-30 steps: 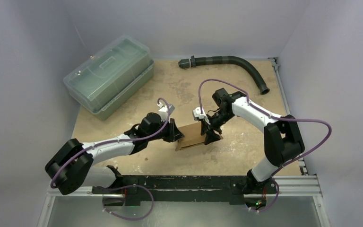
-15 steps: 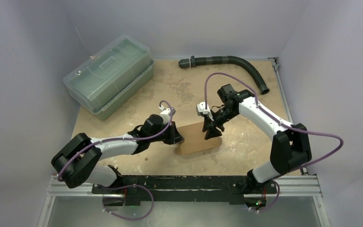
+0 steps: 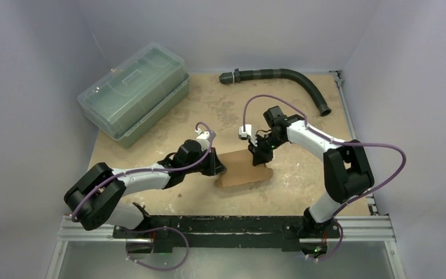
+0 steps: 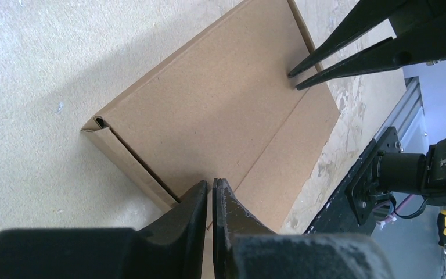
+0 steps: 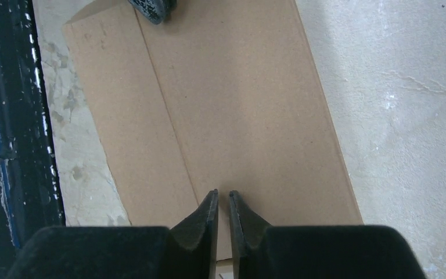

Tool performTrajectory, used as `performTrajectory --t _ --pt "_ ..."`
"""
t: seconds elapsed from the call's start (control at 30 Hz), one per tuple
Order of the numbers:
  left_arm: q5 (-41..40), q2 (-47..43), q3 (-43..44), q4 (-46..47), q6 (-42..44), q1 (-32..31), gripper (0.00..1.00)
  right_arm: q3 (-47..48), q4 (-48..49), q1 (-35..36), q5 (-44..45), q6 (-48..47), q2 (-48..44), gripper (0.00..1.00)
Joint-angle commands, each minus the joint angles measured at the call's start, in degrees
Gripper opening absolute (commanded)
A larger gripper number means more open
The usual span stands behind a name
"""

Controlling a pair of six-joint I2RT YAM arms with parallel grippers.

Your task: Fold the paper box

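The paper box point(image 3: 241, 170) is a plain brown cardboard piece lying flat on the table between the two arms. In the left wrist view its wide panel point(image 4: 220, 104) shows a crease line and a folded edge at the left. My left gripper point(image 3: 219, 168) is shut, its tips point(image 4: 212, 183) resting on the box's left end with nothing between them. My right gripper point(image 3: 259, 158) is shut too, its tips point(image 5: 223, 195) pressing down on the box's point(image 5: 238, 99) right end. The right gripper's fingers point(image 4: 348, 52) also show in the left wrist view.
A large clear greenish lidded bin point(image 3: 133, 93) stands at the back left. A black corrugated hose point(image 3: 284, 78) curves along the back right. The black mounting rail point(image 3: 226, 224) runs along the near table edge, close to the box.
The right gripper's jaws have closed from open and now rest on the box's right end. The box has settled flatter. The left gripper has stayed shut at the left end.
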Motion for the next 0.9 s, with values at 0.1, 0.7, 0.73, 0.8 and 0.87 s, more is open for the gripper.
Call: performTrajectory --t 0.1,0.7,0.73,0.8,0.87 --pt "-3.35 -8.61 1.68 2.56 -0.81 0.36 0.17 5.28 -7.09 -5.65 -10.56 -3.18 -3.53 0.29" --pt "-8.77 -20.37 -18.15 18.76 -11.67 0.34 0.73 -1.95 12.08 -17.40 -8.43 31.45 4.49 0.99" --pt "-8.74 -19.71 -18.34 19.44 -11.70 0.31 0.73 -2.03 12.03 -17.47 -8.82 31.51 4.92 0.99" --pt "-8.93 -18.14 -18.53 20.30 -11.66 0.29 0.73 -2.16 12.34 -17.46 -9.44 31.76 5.58 0.99" --pt "-8.99 -16.61 -18.89 21.72 -11.91 0.37 0.73 -2.37 12.71 -17.52 -9.61 31.99 6.23 0.98"
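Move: The left hand's shut fingertips are at the near-left part of the closed lid. The middle of the paper box's left end is roughly 2 cm ahead and 2 cm to their left, about 2 cm lower. From the right hand, the box's right end lies some 2 cm ahead and 2 cm to its right, 2 cm down. The loose front flap is about 4 cm back and 5 cm to the left of the right hand, some 2 cm below. Up and outwards, both hands lift off the lid and then sink again beside the box's two ends. The left rises over 11 cm, opens about three-quarters and comes down some 5 cm farther left. The right lifts about 7 cm, travels right and forward while turning some 35 degrees clockwise, and drops below its starting height, tipped further down and opened fully by the back-right corner. ##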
